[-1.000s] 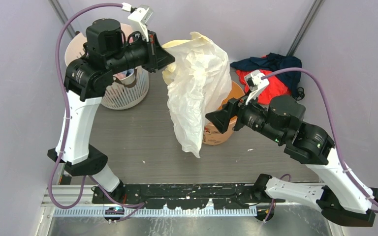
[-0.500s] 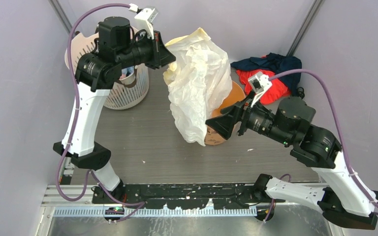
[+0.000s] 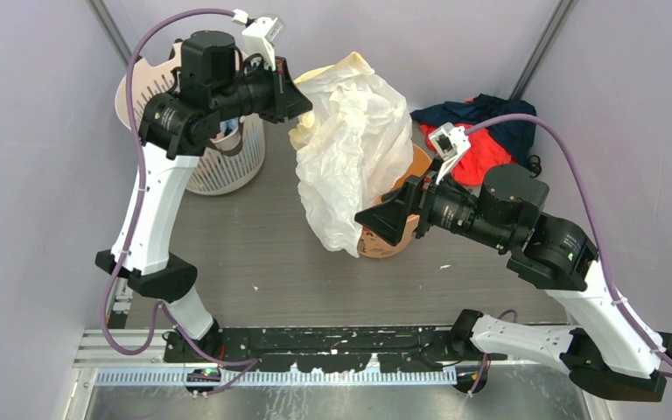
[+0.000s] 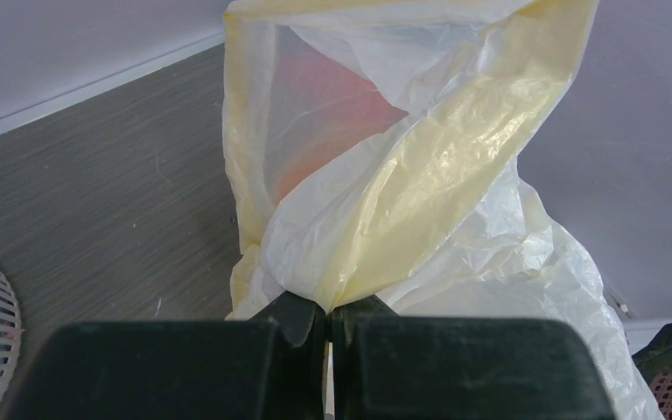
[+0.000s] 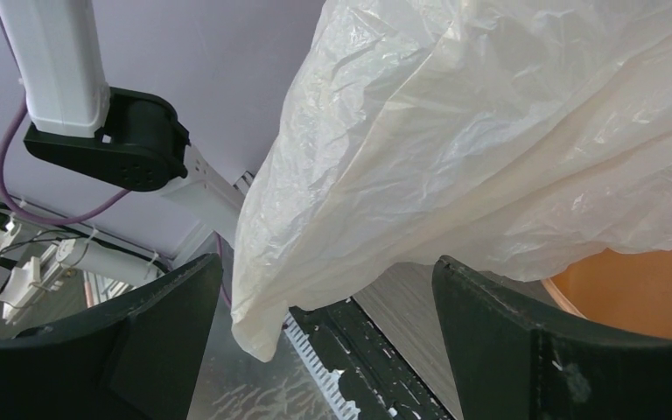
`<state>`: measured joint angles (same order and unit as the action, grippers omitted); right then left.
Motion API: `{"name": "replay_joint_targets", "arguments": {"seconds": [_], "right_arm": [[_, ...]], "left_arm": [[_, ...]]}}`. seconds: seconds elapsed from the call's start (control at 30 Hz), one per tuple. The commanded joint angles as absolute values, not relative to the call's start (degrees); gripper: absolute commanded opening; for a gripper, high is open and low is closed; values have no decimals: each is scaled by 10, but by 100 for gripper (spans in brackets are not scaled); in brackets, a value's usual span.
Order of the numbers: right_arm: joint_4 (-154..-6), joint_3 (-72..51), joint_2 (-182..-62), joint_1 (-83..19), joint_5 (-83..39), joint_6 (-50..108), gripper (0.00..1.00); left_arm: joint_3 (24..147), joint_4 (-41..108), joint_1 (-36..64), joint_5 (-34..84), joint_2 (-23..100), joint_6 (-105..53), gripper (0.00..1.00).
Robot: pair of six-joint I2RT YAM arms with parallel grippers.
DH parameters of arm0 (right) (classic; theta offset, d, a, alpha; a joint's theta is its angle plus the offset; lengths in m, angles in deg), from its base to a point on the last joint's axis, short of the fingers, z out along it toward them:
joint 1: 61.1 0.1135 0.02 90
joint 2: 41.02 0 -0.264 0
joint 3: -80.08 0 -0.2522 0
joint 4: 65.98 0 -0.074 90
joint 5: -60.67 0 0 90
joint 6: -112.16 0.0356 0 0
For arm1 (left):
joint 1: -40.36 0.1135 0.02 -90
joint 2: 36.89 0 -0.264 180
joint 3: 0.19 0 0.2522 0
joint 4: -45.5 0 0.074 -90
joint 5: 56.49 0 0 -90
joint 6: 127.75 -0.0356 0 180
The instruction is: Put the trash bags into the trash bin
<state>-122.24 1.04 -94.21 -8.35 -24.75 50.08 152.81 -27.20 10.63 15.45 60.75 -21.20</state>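
The pale-yellow translucent trash bag (image 3: 350, 149) hangs in the air from my left gripper (image 3: 302, 98), which is shut on its bunched upper edge (image 4: 376, 262). My left fingertips (image 4: 317, 317) pinch the film tightly. The bag drapes down in front of the orange trash bin (image 3: 389, 242), hiding most of it; its rim (image 3: 421, 163) and wall (image 5: 639, 297) show. My right gripper (image 3: 379, 218) stands open beside the bag's lower part, in front of the bin. In the right wrist view the bag's loose lower end (image 5: 258, 337) hangs between my wide-open right fingers (image 5: 325, 262), with no contact visible.
A white slotted basket (image 3: 219, 166) stands at the back left under my left arm. A red and navy cloth heap (image 3: 481, 140) lies at the back right. The black mounting rail (image 3: 315, 341) runs along the near edge. Purple walls enclose three sides.
My left arm moved down a little, lowering the bag. My right gripper opened wider and shifted slightly left toward the bag's lower part.
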Motion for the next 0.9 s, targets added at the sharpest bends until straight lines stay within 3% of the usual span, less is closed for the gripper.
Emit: {"name": "replay_joint_targets", "arguments": {"seconds": [0.0,0.47,0.63,0.7,0.83,0.87], "right_arm": [[-1195,35,-944,-84,-232,517,95],[-1201,53,-999,-52,-259,541,95],[-1235,80,-1029,12,-359,530,93],[-1241,87,-1040,39,-394,525,80],[-1237,91,-1053,56,-415,529,26],[-1238,92,-1054,58,-419,529,17]], "left_arm": [[1530,-236,112,144,597,-207,0],[1528,-235,115,141,599,-202,0],[1526,-234,116,142,601,-201,0],[1525,-233,116,141,601,-201,0],[1518,-229,116,140,595,-201,0],[1518,-230,116,139,593,-201,0]]}}
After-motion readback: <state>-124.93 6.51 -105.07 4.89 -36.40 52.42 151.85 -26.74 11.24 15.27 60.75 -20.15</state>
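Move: The right hand, open, has the white trash bag's lower end hanging some 5 cm to its left, about 1 cm back and 3 cm lower. The trash bin's middle is about 11 cm ahead of the right hand, 4 cm to the right and 30 cm down; the left gripper is some 19 cm ahead, 10 cm left, roughly level. From the left hand the bag's lower end is about 20 cm back, 5 cm right and 6 cm lower. Slow at first, then quicker, the right hand goes about 6 cm left and sinks some 2.5 cm, reaching its open fingers around the bag's hanging lower end; near the end of the reach they close and pinch the plastic. The left hand stays put, keeping its shut grip on the yellow-edged upper part of the bag. ##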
